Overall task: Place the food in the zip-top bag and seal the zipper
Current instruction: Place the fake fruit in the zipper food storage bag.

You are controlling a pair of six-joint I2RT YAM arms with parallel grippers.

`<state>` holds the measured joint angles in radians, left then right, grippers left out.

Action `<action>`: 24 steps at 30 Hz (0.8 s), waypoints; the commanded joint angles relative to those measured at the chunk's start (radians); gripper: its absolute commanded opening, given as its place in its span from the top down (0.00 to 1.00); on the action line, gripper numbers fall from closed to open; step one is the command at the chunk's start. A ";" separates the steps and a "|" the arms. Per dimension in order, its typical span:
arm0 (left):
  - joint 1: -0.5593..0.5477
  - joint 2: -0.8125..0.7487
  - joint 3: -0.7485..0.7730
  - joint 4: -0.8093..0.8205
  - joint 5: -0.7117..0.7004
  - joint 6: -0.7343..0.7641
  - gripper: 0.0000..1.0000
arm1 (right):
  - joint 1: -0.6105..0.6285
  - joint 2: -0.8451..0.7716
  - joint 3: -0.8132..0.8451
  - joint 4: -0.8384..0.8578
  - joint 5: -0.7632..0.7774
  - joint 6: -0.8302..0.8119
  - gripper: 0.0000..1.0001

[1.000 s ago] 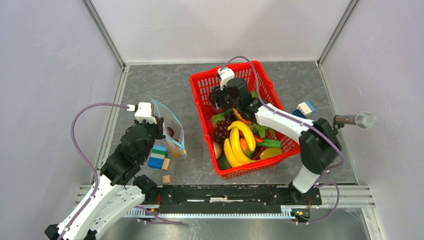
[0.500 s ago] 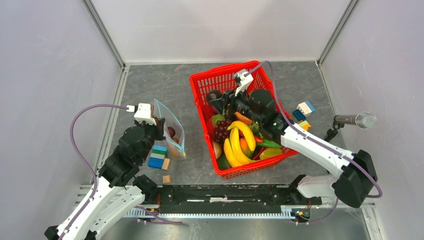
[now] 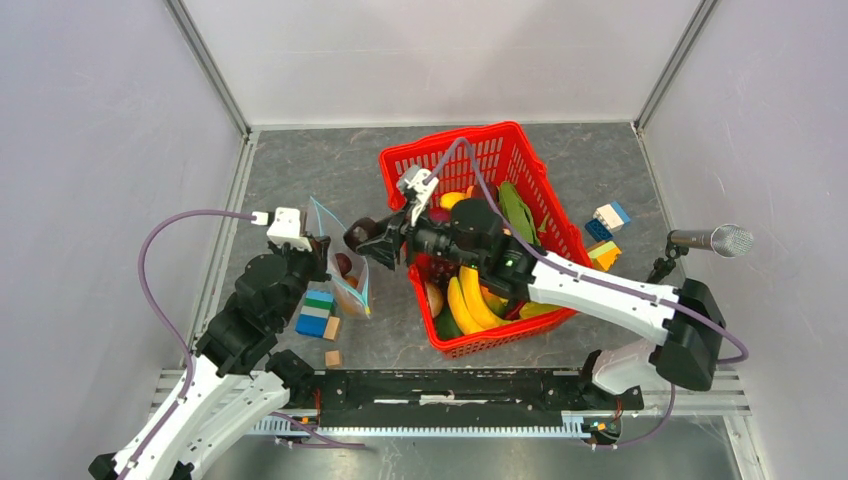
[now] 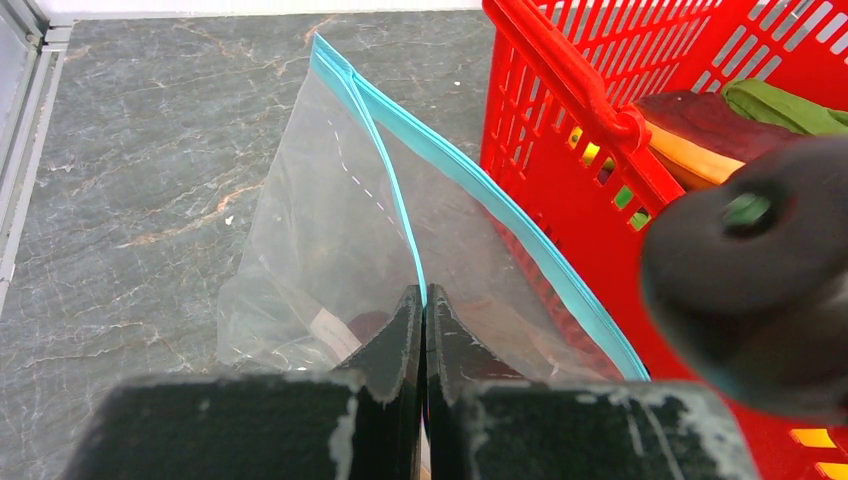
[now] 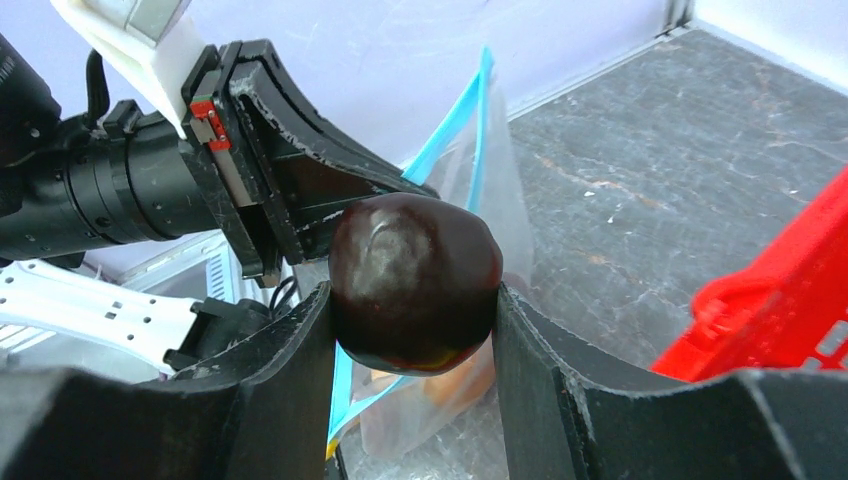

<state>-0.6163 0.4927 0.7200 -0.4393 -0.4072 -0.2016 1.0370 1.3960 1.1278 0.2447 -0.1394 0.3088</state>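
The clear zip-top bag [image 3: 345,268] stands left of the red basket [image 3: 455,135]. My left gripper [image 4: 422,296] is shut on the near side of its light-blue zipper [image 4: 478,195], so the mouth gapes. Inside the bag lie a dark red piece [image 3: 343,264] and an orange-brown piece [image 3: 350,297]. My right gripper [image 5: 412,300] is shut on a dark maroon round fruit [image 5: 415,283] and hangs just over the bag's mouth, close to the left gripper [image 3: 322,245]. More food fills the basket: yellow bananas [image 3: 470,290] and a long green vegetable [image 3: 520,210].
Coloured blocks [image 3: 318,312] and two small wooden cubes [image 3: 333,357] lie beside the bag near the front rail. More blocks [image 3: 605,225] sit right of the basket, near a microphone [image 3: 715,240]. The basket wall [image 4: 560,90] rises right beside the bag.
My right arm has swung left out of the basket, carrying the dark fruit over the rim to the bag's mouth. The left arm and the bag have stayed put.
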 commanded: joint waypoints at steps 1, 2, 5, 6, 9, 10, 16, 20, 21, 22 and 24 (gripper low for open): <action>0.004 -0.014 0.000 0.024 0.017 -0.019 0.98 | 0.036 0.060 0.088 -0.005 -0.017 -0.031 0.61; 0.005 -0.016 0.000 0.024 0.016 -0.019 0.98 | 0.041 0.072 0.097 -0.012 -0.016 -0.033 0.61; 0.005 -0.019 0.001 0.024 0.010 -0.021 0.98 | 0.053 0.105 0.119 -0.027 -0.020 -0.038 0.61; 0.006 -0.021 0.000 0.024 0.010 -0.021 0.98 | 0.056 0.117 0.128 -0.034 -0.027 -0.042 0.61; 0.006 -0.022 -0.001 0.022 0.008 -0.022 0.98 | 0.062 0.161 0.178 -0.095 -0.051 -0.058 0.61; 0.005 -0.022 -0.001 0.022 0.008 -0.022 0.98 | 0.064 0.173 0.197 -0.117 -0.047 -0.064 0.61; 0.006 -0.027 -0.002 0.022 0.005 -0.024 0.98 | 0.084 0.214 0.264 -0.239 0.124 -0.114 0.57; 0.006 -0.039 -0.003 0.024 0.002 -0.025 0.98 | 0.090 0.232 0.293 -0.299 0.213 -0.123 0.51; 0.006 -0.042 -0.003 0.024 0.001 -0.026 0.98 | 0.090 0.233 0.293 -0.297 0.210 -0.127 0.50; 0.006 -0.043 -0.004 0.024 -0.004 -0.027 0.98 | 0.090 0.235 0.293 -0.299 0.212 -0.127 0.50; 0.006 -0.052 -0.005 0.025 -0.012 -0.028 0.98 | 0.092 0.243 0.303 -0.311 0.224 -0.126 0.50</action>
<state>-0.6163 0.4599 0.7181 -0.4400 -0.4084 -0.2035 1.1240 1.6211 1.3754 -0.0292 0.0196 0.2070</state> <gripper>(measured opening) 0.039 0.563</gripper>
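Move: The bag's open mouth lies about 5 cm to the left of my right hand, level with it fore and aft, and some 7 cm lower; this hand already holds the dark fruit. The red basket's middle is roughly 22 cm to this hand's right, 8 cm ahead and well below; the toy blocks stand about 12 cm left, 5 cm back, on the table. From my left hand, which pinches one lip, the mouth's middle is about 3 cm right, 1 cm back and 3 cm below. I lower my right hand about 5 cm, carrying the dark fruit left by nearly as much at first, down to the bag's mouth beside my left fingertips. The leftward travel stops a little past halfway; then I ease slightly forward while still sinking, tipping the fingers some 15 degrees downward and keeping my grip. My left hand stays put, still pinching the lip. ##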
